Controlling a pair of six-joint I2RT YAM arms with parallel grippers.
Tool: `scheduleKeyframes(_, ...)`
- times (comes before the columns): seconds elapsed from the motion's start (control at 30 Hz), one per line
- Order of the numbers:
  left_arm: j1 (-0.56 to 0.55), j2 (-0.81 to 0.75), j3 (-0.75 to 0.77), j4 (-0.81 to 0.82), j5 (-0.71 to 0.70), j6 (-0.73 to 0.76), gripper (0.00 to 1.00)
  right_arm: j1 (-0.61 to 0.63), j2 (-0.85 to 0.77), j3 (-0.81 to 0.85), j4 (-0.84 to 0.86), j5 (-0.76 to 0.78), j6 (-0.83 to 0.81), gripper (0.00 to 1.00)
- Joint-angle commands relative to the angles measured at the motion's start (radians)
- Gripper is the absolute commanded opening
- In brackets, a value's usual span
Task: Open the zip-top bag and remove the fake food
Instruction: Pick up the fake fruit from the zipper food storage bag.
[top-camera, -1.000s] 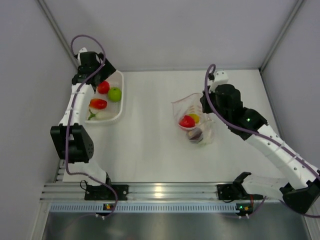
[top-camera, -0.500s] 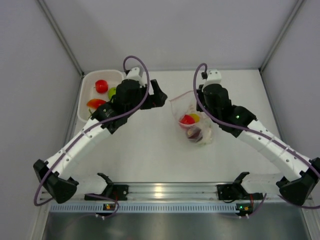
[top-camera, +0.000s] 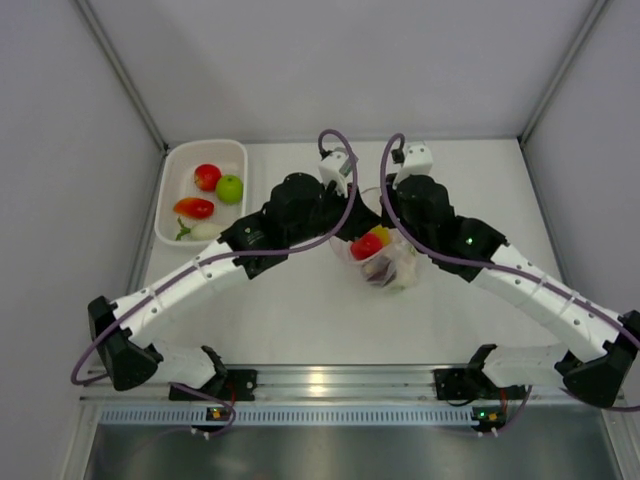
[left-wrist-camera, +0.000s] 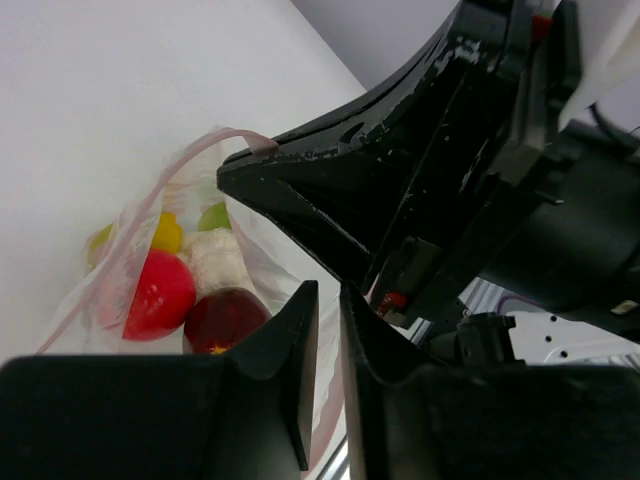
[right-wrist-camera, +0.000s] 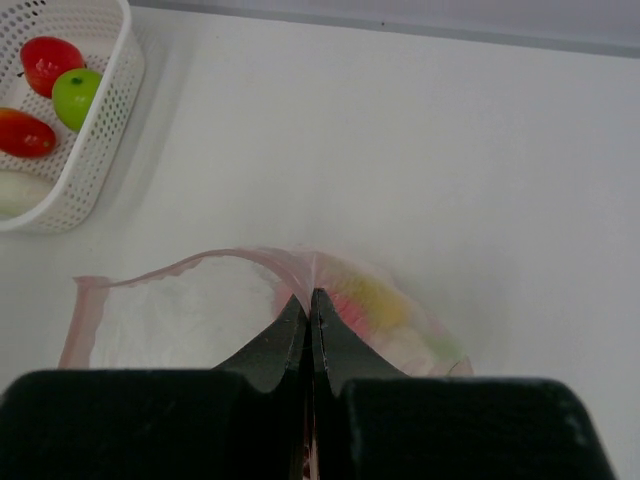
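The zip-top bag (top-camera: 397, 270) lies mid-table, its pink zip strip (left-wrist-camera: 190, 157) arched open. Fake food shows inside: a red piece (left-wrist-camera: 160, 295), a dark purple one (left-wrist-camera: 225, 320), a yellow one (left-wrist-camera: 166, 232), plus white and green bits. My right gripper (right-wrist-camera: 309, 295) is shut on the far rim of the bag (right-wrist-camera: 180, 310) and holds it up. My left gripper (left-wrist-camera: 325, 290) hangs at the near rim beside the red piece (top-camera: 366, 246). Its jaws are open by only a narrow slit, and bag film shows through it. Whether it touches the film I cannot tell.
A white perforated basket (top-camera: 165, 215) stands at the back left. It holds a red fruit (top-camera: 207, 177), a green apple (top-camera: 230, 188), an orange-red piece (top-camera: 195, 208) and a white radish (top-camera: 205, 230). Both forearms cross over the table's middle, with walls on three sides.
My left arm swung from the basket across to the bag, and its jaws narrowed from wide open to a slit. The right gripper kept its hold on the rim, shifting slightly left.
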Motion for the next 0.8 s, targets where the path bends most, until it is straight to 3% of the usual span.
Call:
scheduleKeyframes(0.0,-0.003,0.017,-0.029,0.157,0.069,0.011,0.16,0.022,-0.046,0.029,0.079,0.038,0.019,0.00)
scheduleKeyframes(0.07,-0.003,0.026,-0.069,0.201,0.065,-0.004,0.13,0.022,-0.064,0.025,0.076,0.042,0.019,0.00)
scheduleKeyframes(0.1,-0.005,0.028,-0.083,0.213,0.052,-0.010,0.03,0.022,-0.067,0.024,0.076,0.046,0.017,0.00)
scheduleKeyframes(0.17,-0.006,0.036,-0.125,0.252,0.048,-0.010,0.00,0.022,-0.080,0.024,0.073,0.049,0.019,0.00)
scheduleKeyframes(0.3,-0.024,0.084,-0.184,0.332,0.028,0.060,0.00,0.022,-0.095,0.013,0.074,0.058,0.028,0.00)
scheduleKeyframes(0.4,-0.070,0.103,-0.214,0.350,0.023,0.200,0.00,0.022,-0.098,0.007,0.065,0.061,0.036,0.00)
scheduleKeyframes(0.77,-0.089,-0.010,-0.415,0.396,0.224,0.526,0.00,0.020,-0.139,-0.034,0.053,0.050,0.025,0.00)
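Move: The dark red fruit in the open bag lies about 5 cm to the right of the left gripper, 2 cm ahead and some 19 cm below. The red fruit is about 8 cm ahead, 2 cm right; the white lump about 6 cm ahead, 9 cm right; the yellow pepper about 10 cm ahead, 5 cm right, all similarly low. From the right gripper, still pinching the rim, the dark fruit lies about 4 cm back, straight across and 15 cm below. Bring the left gripper down about 13 cm towards the dark red fruit at the bag's mouth, shutting its part-open fingers early and easing right; halfway, draw it back some 4 cm while turning it clockwise and rolling it. Keep the right gripper pinched on the rim, rising 2 cm, then sinking slightly as it drifts right and back. ##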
